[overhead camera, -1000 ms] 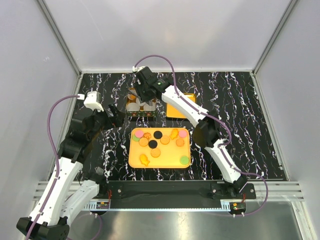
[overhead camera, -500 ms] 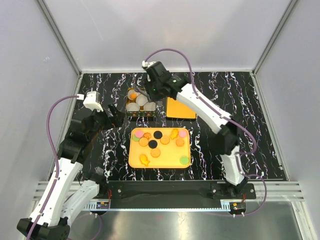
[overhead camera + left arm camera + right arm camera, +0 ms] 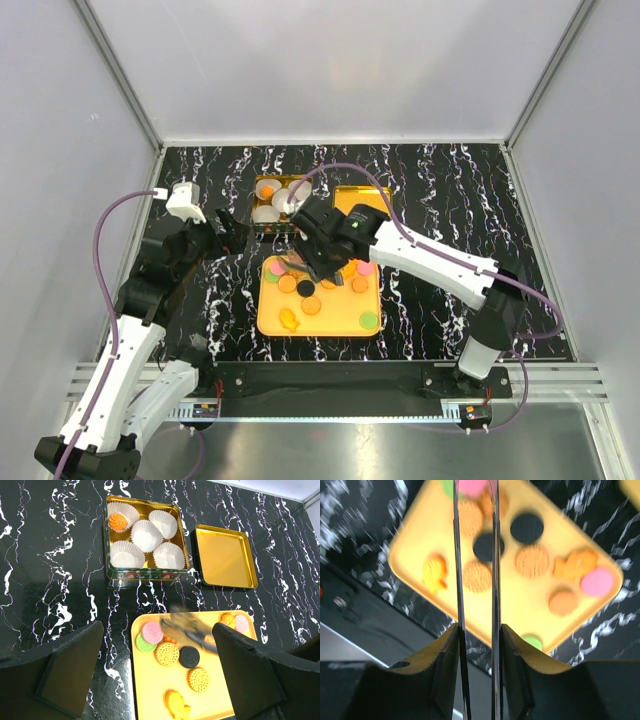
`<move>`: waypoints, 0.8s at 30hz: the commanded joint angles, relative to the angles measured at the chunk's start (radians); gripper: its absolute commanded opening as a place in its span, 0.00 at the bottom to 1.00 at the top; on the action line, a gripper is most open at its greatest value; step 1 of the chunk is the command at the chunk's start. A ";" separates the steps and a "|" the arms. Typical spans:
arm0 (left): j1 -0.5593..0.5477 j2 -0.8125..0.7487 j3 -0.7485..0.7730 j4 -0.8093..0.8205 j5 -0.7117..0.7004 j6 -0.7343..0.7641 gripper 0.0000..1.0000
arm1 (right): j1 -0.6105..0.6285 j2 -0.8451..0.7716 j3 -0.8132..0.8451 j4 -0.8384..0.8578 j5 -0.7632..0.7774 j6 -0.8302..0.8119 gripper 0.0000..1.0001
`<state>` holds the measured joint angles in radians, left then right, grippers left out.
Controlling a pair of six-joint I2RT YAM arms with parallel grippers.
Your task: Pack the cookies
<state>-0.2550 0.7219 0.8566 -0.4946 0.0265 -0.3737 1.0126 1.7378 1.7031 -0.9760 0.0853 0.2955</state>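
The cookies (image 3: pixel 310 297) lie on a yellow tray (image 3: pixel 335 318): a pink one (image 3: pixel 152 631), a green one (image 3: pixel 144 643), a black one (image 3: pixel 189 656), tan discs and a fish shape (image 3: pixel 176 705). One orange cookie (image 3: pixel 119 521) sits in a paper cup of the tin (image 3: pixel 268 228). My right gripper (image 3: pixel 322 256) hovers over the tray's back half, shut on metal tongs (image 3: pixel 492 555). The tong blades stand apart above a black cookie (image 3: pixel 487 546) with nothing between them. My left gripper (image 3: pixel 228 232) is open beside the tray's left back corner and holds nothing (image 3: pixel 159 650).
The tin holds several white paper cups (image 3: pixel 146 535). Its gold lid (image 3: pixel 225 555) lies face up to the right of it, behind the tray. Black marbled tabletop (image 3: pixel 450 190) surrounds everything. The right arm (image 3: pixel 440 262) stretches across the tray's right side.
My right arm has swung with the tongs from the tin at the back to above the tray. An orange cookie now shows in the tin's cup. The left arm stayed put.
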 commanded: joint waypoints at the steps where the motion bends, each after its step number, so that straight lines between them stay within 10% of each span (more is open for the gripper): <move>1: 0.005 0.004 -0.010 0.056 0.010 0.001 0.99 | 0.013 -0.096 -0.080 -0.004 -0.039 0.051 0.43; 24: 0.005 0.024 -0.011 0.053 0.013 0.001 0.99 | 0.179 -0.092 -0.129 -0.099 -0.071 0.120 0.48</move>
<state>-0.2550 0.7429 0.8539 -0.4946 0.0265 -0.3737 1.1797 1.6417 1.5631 -1.0557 0.0181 0.4080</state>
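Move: Down on the yellow tray, the lower-left fish cookie lies about 7 cm back and 7 cm left of the right hand, some 17 cm below it. The near round orange cookie stands about 4 cm farther out and 5 cm right of the fish; the nearer black cookie is about 8 cm farther out and 4 cm right of the fish. For the left hand, the fish is roughly 12 cm back, 9 cm right and 23 cm below. Drawing back some 9 cm over the tray, the right hand carries the still-held tongs from the far-left cookies towards the fish cookie. It dips about 3 cm and drifts right at first, then regains most of both, before sinking slightly again. The fingers swing steeper by about 10 degrees, with a slight counter-clockwise turn, and the tongs' arms spread a little. ##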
